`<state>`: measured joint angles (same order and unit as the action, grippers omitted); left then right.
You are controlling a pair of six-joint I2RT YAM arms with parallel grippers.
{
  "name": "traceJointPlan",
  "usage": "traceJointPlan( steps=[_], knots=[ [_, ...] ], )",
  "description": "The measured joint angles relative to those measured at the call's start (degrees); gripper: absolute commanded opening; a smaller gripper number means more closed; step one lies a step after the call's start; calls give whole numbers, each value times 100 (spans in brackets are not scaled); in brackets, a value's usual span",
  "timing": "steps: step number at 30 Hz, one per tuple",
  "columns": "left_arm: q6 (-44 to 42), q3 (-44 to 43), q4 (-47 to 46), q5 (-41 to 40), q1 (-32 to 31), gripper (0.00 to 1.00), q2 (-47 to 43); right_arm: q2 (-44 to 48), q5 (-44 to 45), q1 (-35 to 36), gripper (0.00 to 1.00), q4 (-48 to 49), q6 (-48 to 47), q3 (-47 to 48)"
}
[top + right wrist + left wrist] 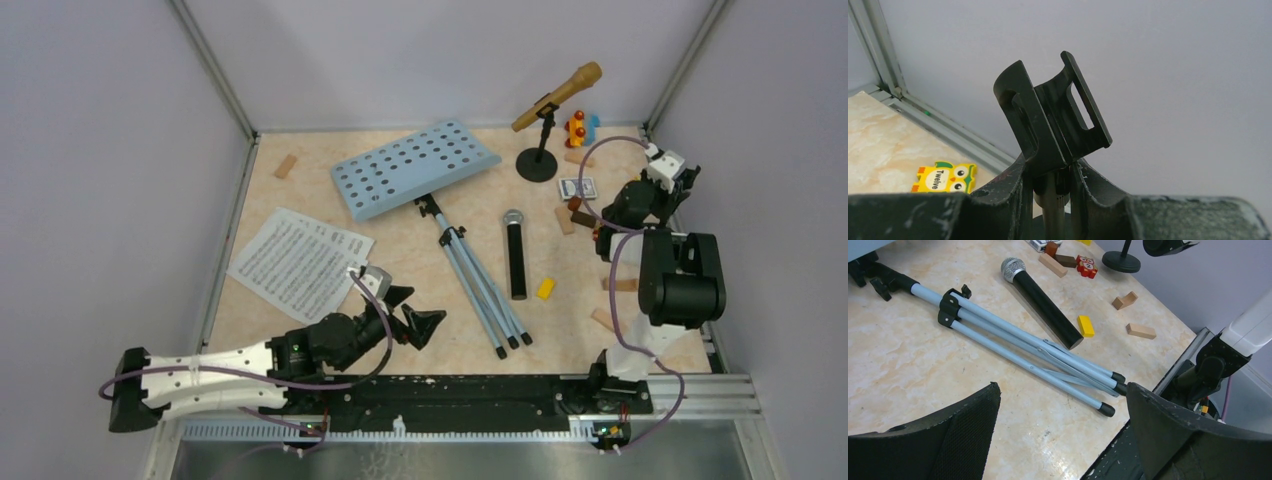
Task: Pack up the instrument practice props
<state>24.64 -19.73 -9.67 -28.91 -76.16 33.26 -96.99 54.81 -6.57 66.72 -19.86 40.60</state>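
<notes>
The light blue punched music desk (415,168) lies flat at the back, its folded grey tripod legs (480,285) (1023,342) reaching toward the front. White music sheets (298,262) lie at the left. A black microphone (516,258) (1045,302) lies beside the legs. A gold microphone (558,95) sits in an upright round-based mic holder (537,165). My left gripper (415,322) (1062,395) is open and empty, well above the table near the leg tips. My right gripper (683,190) (1050,172) is shut on the stem of a second mic holder, just under its black clip (1053,120).
A playing card box (578,187), a yellow block (546,289) (1086,325), wooden blocks (1141,330) and colourful toys (578,127) are scattered at the right. A yellow owl tile (945,177) lies by the metal frame. Walls enclose the table; the rail runs along the front.
</notes>
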Motion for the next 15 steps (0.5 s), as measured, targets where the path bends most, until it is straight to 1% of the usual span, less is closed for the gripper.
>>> traceJointPlan(
  steps=[1, 3, 5, 7, 8, 11, 14, 15],
  knots=[
    [-37, 0, -31, 15, 0, 99, 48, -107, -15, 2, 1, 50, 0, 50],
    [-83, 0, -61, 46, 0, 99, 136, -358, -50, 0, 6, 179, 2, 179],
    [-107, 0, -61, 66, -2, 99, 179, -573, -118, 2, 21, 256, 15, 280],
    [-125, 0, -66, 79, 0, 99, 188, -721, -197, 0, 32, 262, 59, 367],
    [-129, 0, -68, 79, 0, 99, 186, -758, -225, 2, 37, 262, 85, 411],
    [-140, 0, -74, 76, 0, 99, 188, -765, -289, 0, 46, 170, 286, 487],
    [-140, 0, -105, 76, 0, 99, 190, -688, -315, 0, 52, -177, 599, 494],
    [-138, 0, -118, 79, 0, 99, 195, -625, -330, 0, 58, -354, 750, 490]
  ],
)
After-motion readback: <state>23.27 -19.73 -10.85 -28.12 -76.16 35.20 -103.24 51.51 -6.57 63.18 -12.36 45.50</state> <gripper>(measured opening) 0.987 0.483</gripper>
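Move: The right hand already holds the upright black mic stand; its spot near the table's right edge lies about 3 cm ahead, 1 cm left and roughly 14 cm below. The yellow owl block is some 10 cm ahead and 3 cm left, the red owl block level with the hand and 13 cm left, and an arched wood block 12 cm back and 12 cm left, all on the table. From the left hand that spot is about 28 cm ahead and 59 cm right. With the fingers still shut on the stand's pole, the right hand eases about 4 cm forward and some 2.5 cm down, bringing the stand to its spot on the table behind the yellow owl block, on the robot's side of it. In the later part the forward travel stops and the fingers open from about a quarter to half of their range, letting go of the pole as the wrist turns only about 5 degrees. ##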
